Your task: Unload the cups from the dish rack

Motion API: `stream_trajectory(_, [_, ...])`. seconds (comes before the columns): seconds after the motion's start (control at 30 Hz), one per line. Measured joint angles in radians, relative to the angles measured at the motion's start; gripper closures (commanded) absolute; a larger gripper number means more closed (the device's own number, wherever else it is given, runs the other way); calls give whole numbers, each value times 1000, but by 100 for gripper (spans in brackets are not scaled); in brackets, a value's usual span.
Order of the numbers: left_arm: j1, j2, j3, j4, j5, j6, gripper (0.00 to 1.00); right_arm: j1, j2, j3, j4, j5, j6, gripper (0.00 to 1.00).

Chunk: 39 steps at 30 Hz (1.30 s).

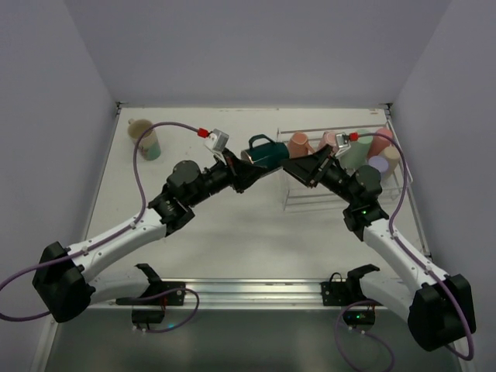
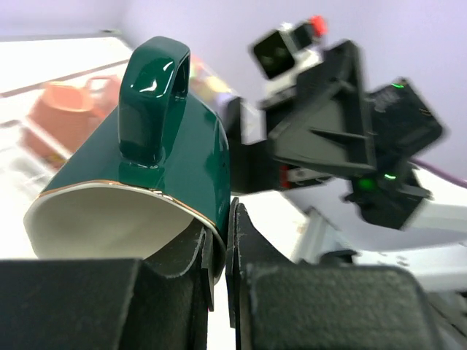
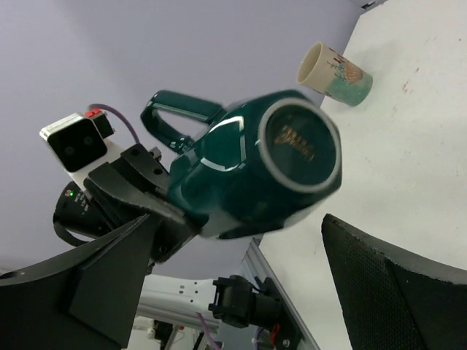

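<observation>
A dark green mug [image 1: 263, 150] hangs on its side in mid-air between the two arms, handle up. My left gripper [image 1: 248, 166] is shut on its rim wall, one finger inside the cream mouth and one outside [image 2: 219, 248]. The mug [image 2: 160, 153] takes up the left part of the left wrist view. My right gripper [image 1: 293, 164] stands open just right of the mug's base [image 3: 255, 168], its wide-apart fingers [image 3: 394, 284] not touching it. The dish rack [image 1: 310, 198] holds salmon [image 1: 301, 143], pink [image 1: 329, 140], mint green [image 1: 356, 153] and lavender [image 1: 377, 165] cups.
A cream and green tumbler [image 1: 145, 139] stands at the table's far left corner, and shows lying sideways in the right wrist view [image 3: 334, 73]. White walls close the table's back and sides. The arms' mounting rail [image 1: 248, 291] runs along the near edge.
</observation>
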Motion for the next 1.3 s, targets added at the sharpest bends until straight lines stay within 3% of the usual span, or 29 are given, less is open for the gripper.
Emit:
stream_trajectory(0.23, [26, 13, 206, -418, -266, 184, 100, 0, -3, -8, -23, -7, -24, 1])
stream_trajectory(0.6, [294, 335, 736, -1022, -375, 355, 100, 13, -145, 31, -396, 121, -306, 1])
stream_trajectory(0.93, [484, 641, 839, -1226, -343, 424, 100, 42, -185, 53, -550, 185, -462, 1])
stream_trajectory(1.3, [539, 874, 1064, -1307, -333, 467, 100, 46, -185, 53, -591, 184, -513, 1])
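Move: The left hand already holds the green mug by its rim; the bare table spot it goes for lies about 25 cm ahead, 25 cm to its left and 30 cm below. The printed cup stands some 11 cm left of that spot, level with it. The orange mug in the rack is about 17 cm ahead and 15 cm right of the left hand. From the empty right hand, the spot is roughly 23 cm ahead and 38 cm left. Left hand swings the pinched green mug some 30 cm forward-left, then down 18 cm beside the printed cup; right sinks. ##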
